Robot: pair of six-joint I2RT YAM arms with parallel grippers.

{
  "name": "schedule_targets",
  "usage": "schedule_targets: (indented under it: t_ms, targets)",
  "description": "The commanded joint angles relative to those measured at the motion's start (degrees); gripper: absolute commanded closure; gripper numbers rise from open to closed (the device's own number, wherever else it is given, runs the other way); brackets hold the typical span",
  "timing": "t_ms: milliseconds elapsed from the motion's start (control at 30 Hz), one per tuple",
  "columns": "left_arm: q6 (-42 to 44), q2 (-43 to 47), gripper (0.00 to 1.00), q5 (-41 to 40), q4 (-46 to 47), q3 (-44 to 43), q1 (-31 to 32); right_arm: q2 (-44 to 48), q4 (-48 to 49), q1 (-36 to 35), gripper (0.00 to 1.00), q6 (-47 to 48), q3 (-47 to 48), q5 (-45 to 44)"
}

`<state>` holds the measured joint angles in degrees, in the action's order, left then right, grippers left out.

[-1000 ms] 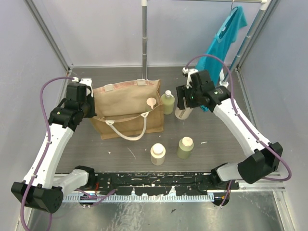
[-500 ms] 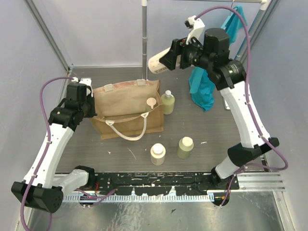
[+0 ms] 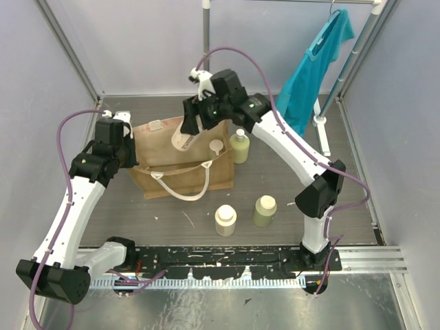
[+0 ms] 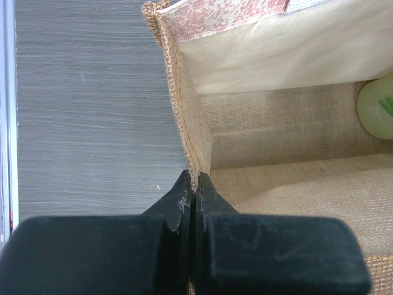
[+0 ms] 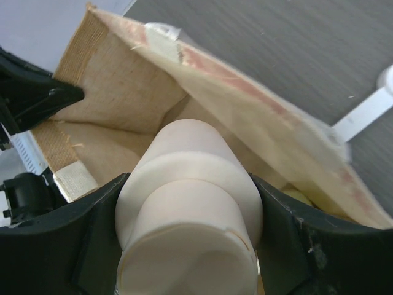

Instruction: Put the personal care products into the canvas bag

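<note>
The tan canvas bag (image 3: pixel 180 170) stands open left of centre, white rope handle hanging at its front. My left gripper (image 3: pixel 129 155) is shut on the bag's left rim (image 4: pixel 184 123), its fingertips (image 4: pixel 195 182) pinching the burlap edge. My right gripper (image 3: pixel 195 118) is shut on a cream bottle (image 3: pixel 183 136), held tilted over the bag's mouth (image 5: pixel 123 98); the bottle (image 5: pixel 190 196) fills the space between its fingers (image 5: pixel 279 227). A pale green bottle (image 4: pixel 376 106) lies inside the bag. A cream pump top (image 3: pixel 216 146) shows at the bag's right end.
A pale green bottle (image 3: pixel 239 146) stands against the bag's right side. A cream bottle (image 3: pixel 225 220) and a pale green one (image 3: pixel 265 210) stand nearer the front. A teal shirt (image 3: pixel 313 69) hangs back right; a rack pole (image 3: pixel 206 55) rises behind the bag.
My right arm lifted the cream bottle from the table beside the shirt, swung left and brought it down over the bag's mouth. The left gripper kept its hold on the rim.
</note>
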<state>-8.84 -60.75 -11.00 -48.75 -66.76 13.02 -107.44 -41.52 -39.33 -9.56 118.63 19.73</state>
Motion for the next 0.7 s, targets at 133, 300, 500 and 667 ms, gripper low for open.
schedule_targets:
  t_ms: [133, 300, 500, 667]
  targets:
    - [0.01, 0.45, 1.0, 0.4, 1.15, -1.09, -0.11, -1.6, 1.18, -4.07, 0.99, 0.61, 5.97, -9.49]
    - [0.44, 0.46, 1.0, 0.41, 1.03, -1.14, -0.11, -5.47, -3.8, -5.71, 0.99, 0.88, 8.56, -16.1]
    - [1.0, 0.41, 1.0, 0.04, 0.61, -1.66, -0.15, -8.81, -5.24, -7.52, 0.99, 1.62, 8.4, -21.06]
    - [1.13, 0.62, 1.0, -0.05, 0.64, -1.44, -0.1, -10.02, -4.64, -8.63, 0.99, 2.03, 6.68, -24.32]
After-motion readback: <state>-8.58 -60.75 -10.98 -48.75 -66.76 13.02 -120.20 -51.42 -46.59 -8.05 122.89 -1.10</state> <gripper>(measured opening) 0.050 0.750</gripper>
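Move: The white bottle, already in the right fingers, is to go into the canvas bag; the bag's middle lies about 5 cm left of the right hand, level with it fore and aft, and some 16 cm below. The bagged green bottle is roughly 3 cm right, 1 cm ahead and 18 cm down; the green bottle outside stands about 14 cm right, 4 cm ahead and 16 cm down. From the left hand, the bag's middle is some 16 cm right, 6 cm ahead and 8 cm down. The white bottle is lowered about 12 cm into the open bag by the right hand, which first eases a couple of centimetres left and back, then comes back to sink nearly straight down. Its fingers keep their grip and tip some 20 degrees more downward on the way. The left hand stays put, still pinching the bag's left edge to hold it open. ##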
